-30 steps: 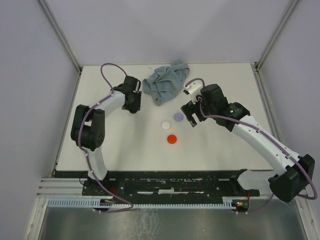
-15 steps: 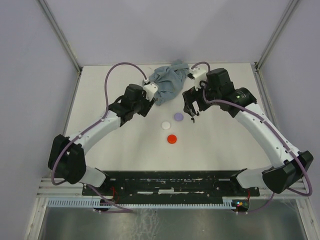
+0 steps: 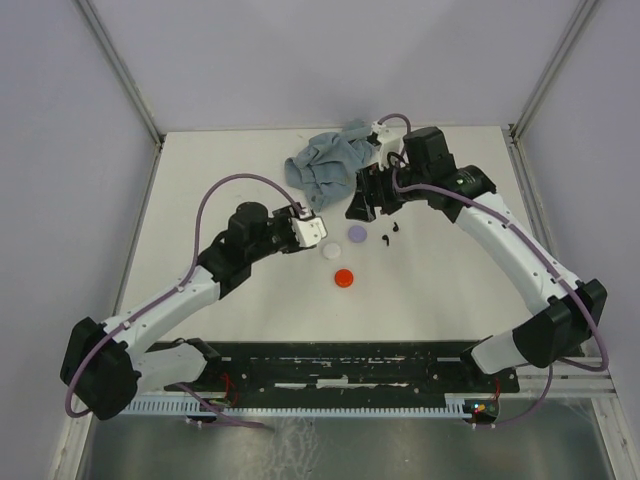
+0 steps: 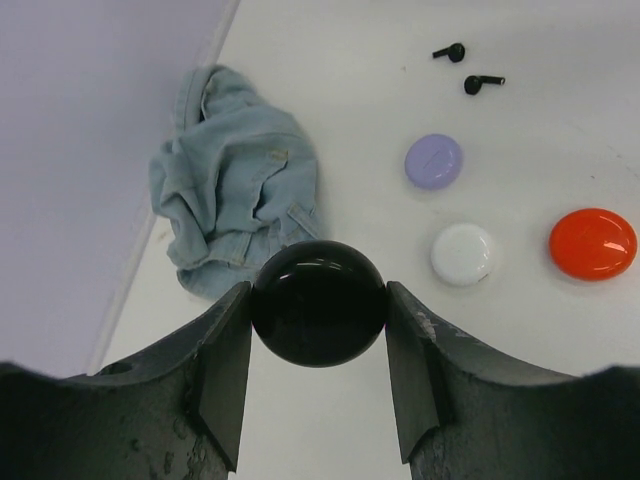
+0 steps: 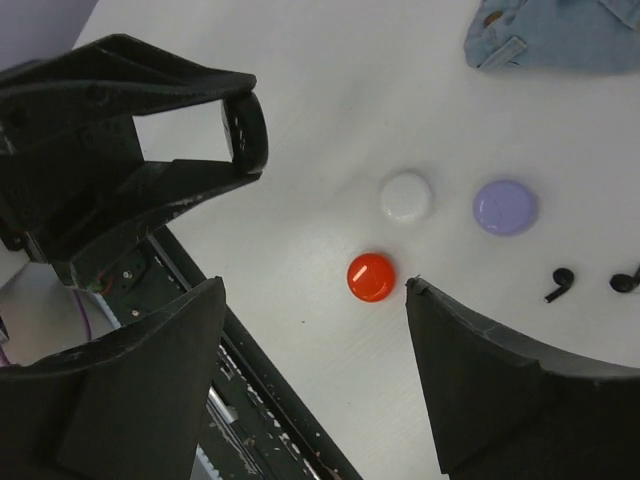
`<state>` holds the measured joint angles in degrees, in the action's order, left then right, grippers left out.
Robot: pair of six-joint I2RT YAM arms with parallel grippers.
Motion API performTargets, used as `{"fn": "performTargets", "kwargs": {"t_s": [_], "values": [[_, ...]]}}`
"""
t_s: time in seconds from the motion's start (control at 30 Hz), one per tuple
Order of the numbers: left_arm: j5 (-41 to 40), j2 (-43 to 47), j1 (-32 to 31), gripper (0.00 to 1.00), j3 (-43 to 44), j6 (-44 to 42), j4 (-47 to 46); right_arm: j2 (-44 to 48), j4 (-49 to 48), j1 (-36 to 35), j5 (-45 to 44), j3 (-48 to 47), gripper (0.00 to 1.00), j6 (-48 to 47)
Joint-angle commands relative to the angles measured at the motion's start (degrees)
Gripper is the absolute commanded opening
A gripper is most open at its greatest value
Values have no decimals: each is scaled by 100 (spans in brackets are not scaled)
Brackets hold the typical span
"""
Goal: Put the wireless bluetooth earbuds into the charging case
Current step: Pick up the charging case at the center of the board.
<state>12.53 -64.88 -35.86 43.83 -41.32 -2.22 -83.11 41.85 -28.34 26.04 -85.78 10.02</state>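
Note:
Two black earbuds [image 3: 385, 238] [image 3: 397, 228] lie on the white table right of the lilac disc; the left wrist view [image 4: 450, 50] [image 4: 483, 82] and right wrist view [image 5: 560, 283] [image 5: 627, 278] show them too. My left gripper [image 3: 306, 228] is shut on a glossy black round charging case [image 4: 318, 303], held above the table left of the discs and seen edge-on [image 5: 248, 128] from the right wrist. My right gripper [image 3: 360, 203] hangs open and empty [image 5: 312, 285] by the cloth, behind the discs.
Lilac [image 3: 355, 233], white [image 3: 331, 250] and red [image 3: 344, 278] round discs sit mid-table. A crumpled blue cloth [image 3: 325, 170] lies at the back. The black base rail [image 3: 330, 365] runs along the near edge, and walls enclose the table.
My left arm swung from the back left toward the middle with the black case. My right gripper drew back toward the cloth, and the two black earbuds now show where it was.

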Motion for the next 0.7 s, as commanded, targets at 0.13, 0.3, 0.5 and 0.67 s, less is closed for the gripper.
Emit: {"fn": "performTargets", "kwargs": {"t_s": [0.13, 0.3, 0.5, 0.67], "values": [[472, 169, -325, 44, 189, -1009, -516, -294, -1086, -336, 695, -126, 77, 806], [557, 194, -449, 44, 257, -1063, -448, -451, -1482, -463, 666, 58, 72, 989], [591, 230, -540, 44, 277, -1045, -385, -642, -1543, -623, 797, 98, 64, 870], [607, 271, -568, 44, 286, -976, -389, -657, -1486, -631, 756, 308, 56, 623]]}}
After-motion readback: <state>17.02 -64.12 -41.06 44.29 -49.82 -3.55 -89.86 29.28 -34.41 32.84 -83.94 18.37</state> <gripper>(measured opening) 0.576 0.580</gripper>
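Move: My left hand already holds the black charging case between its fingertips, with my open right fingers about 13 cm to its right, 2 cm back and 6 cm higher. So for my right hand the black case lies 13 cm left, 2 cm ahead and 6 cm below. On the board some 26 cm below the right hand, the white case is about 6 cm left and 2 cm ahead, the purple case 7 cm ahead and 2 cm right, the red case 6 cm back and 2 cm left. I bring my right hand about 7 cm left to the held black case, rolling it slightly and sinking a little at the end, while its wide-open fingers narrow around the case's two flat sides without gripping it yet. My left hand keeps its pinch and carries the case right and back to meet it, some 5 cm in all with a slight rise, turning about 10 degrees clockwise. ##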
